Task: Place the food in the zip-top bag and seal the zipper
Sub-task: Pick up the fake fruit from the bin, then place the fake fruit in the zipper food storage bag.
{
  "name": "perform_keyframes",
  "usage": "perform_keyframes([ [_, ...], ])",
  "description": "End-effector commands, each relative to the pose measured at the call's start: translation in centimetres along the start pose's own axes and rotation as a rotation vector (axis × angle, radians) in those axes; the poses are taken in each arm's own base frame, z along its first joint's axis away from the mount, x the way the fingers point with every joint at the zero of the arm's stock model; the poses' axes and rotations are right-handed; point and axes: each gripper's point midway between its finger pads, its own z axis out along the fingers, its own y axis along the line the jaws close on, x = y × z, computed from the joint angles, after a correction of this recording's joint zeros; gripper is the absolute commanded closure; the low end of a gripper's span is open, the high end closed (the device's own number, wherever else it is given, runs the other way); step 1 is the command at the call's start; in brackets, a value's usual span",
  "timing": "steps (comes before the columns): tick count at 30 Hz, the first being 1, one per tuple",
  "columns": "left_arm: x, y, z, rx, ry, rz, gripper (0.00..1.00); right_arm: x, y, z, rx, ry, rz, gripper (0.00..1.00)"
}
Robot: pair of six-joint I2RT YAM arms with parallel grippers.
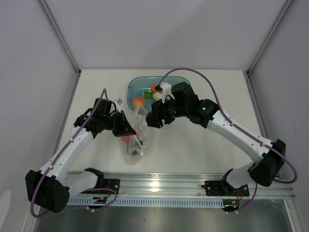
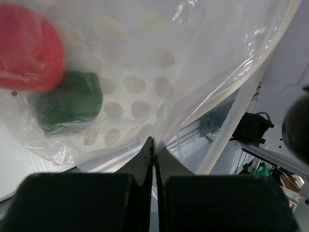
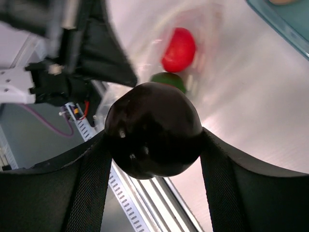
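Observation:
The clear zip-top bag (image 1: 136, 140) lies in front of the tub, with a red piece (image 2: 29, 48) and a green piece (image 2: 72, 101) of food inside it. My left gripper (image 1: 129, 129) is shut on the bag's plastic (image 2: 159, 116) near its mouth and holds that edge up. The zipper cannot be told apart from the plastic. My right gripper (image 1: 152, 119) is shut on a dark purple round fruit (image 3: 153, 129) just right of the bag's mouth. Past it, the right wrist view shows the red piece (image 3: 178, 48) and the green piece (image 3: 169, 79) in the bag.
A teal translucent tub (image 1: 135, 84) stands behind the bag and holds an orange fruit (image 1: 139, 102) and other small pieces. The metal rail (image 1: 159, 186) with both arm bases runs along the near edge. Grey walls close in the table on three sides.

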Motion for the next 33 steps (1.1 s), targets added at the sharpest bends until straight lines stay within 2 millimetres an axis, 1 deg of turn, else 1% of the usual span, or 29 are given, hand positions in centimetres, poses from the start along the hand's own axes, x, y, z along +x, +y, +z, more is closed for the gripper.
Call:
perform_keyframes([
  [1,-1.1,-0.8,-0.2,0.031,-0.034,0.021,1.0,-1.9,3.4,-1.1,-0.085,-0.114,-0.119,1.0],
  [5,-0.9,-0.6,-0.3,0.032,-0.038,0.022,0.99,-1.0,3.9,0.0,-0.102,-0.092,-0.123,1.0],
  [7,-0.6,-0.8,-0.4,0.042,-0.037,0.026,0.99,-0.9,3.7,0.4,-0.077,-0.087,-0.114,1.0],
  [10,-0.3,-0.4,-0.7,0.032,-0.043,0.027,1.0,-0.9,3.8,1.0,-0.077,-0.065,-0.123,1.0],
  [16,0.1,-0.5,-0.6,0.044,-0.028,0.022,1.0,-1.6,3.6,2.1,-0.072,-0.051,-0.131,0.89],
  [17,0.0,-0.6,-0.7,0.046,-0.03,0.025,0.99,-1.7,3.6,2.2,-0.072,-0.051,-0.128,0.83],
  [19,-0.1,-0.8,-1.0,0.046,-0.035,0.032,0.99,-1.8,3.7,2.6,-0.082,-0.048,-0.124,0.8],
  [20,-0.3,-1.0,-1.1,0.047,-0.041,0.038,0.99,-1.8,3.9,2.7,-0.09,-0.045,-0.121,0.72],
  [21,-0.4,-1.1,-1.1,0.047,-0.041,0.039,0.99,-1.5,4.1,2.9,-0.109,-0.029,-0.12,0.6],
  [22,-0.6,-1.2,-1.1,0.048,-0.04,0.043,0.99,-1.4,4.1,3.1,-0.111,-0.02,-0.12,0.43],
  [23,-0.6,-1.3,-1.1,0.049,-0.035,0.039,0.99,-1.1,3.9,3.3,-0.106,-0.007,-0.125,0.07],
  [24,-0.8,-1.5,-1.2,0.05,-0.037,0.042,1.0,-0.9,3.6,3.4,-0.087,0.005,-0.123,0.01],
  [27,-1.1,-2.0,-1.6,0.055,-0.042,0.049,0.99,-1.5,2.6,3.3,-0.029,-0.016,-0.145,0.01],
  [29,-1.2,-2.0,-1.9,0.047,-0.054,0.053,0.99,-2.5,2.7,2.8,-0.021,-0.04,-0.164,0.01],
  [30,-1.3,-1.7,-1.9,0.032,-0.06,0.053,1.0,-2.9,2.6,2.7,-0.014,-0.047,-0.176,0.0],
  [31,-1.2,-1.5,-1.8,0.027,-0.059,0.054,0.99,-4.1,2.6,2.3,-0.001,-0.073,-0.183,0.01],
  [33,-1.1,-0.9,-1.5,0.006,-0.061,0.047,0.99,-5.2,2.2,2.1,0.017,-0.098,-0.183,0.01],
])
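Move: About 5 cm left of the right hand, 1 cm back and some 7 cm below is the bag's open mouth, where the dark fruit in its fingers is headed. Inside the bag the red fruit lies roughly 12 cm left, 2 cm back and 21 cm down, the green avocado 8 cm left and 5 cm back at that depth. From the left hand, pinching the rim, the mouth's middle is about 2 cm ahead, 3 cm right and 1 cm up. Carrying the dark fruit on over the bag's mouth, the right hand goes about 4 cm left in all, first drawing back and up a couple of centimetres, then sinking some 3 cm and easing forward. There its fingers spread wide and let go of the fruit, and the hand begins to lift. The left fingers stay shut on the rim, rising about 1 cm at the end. ##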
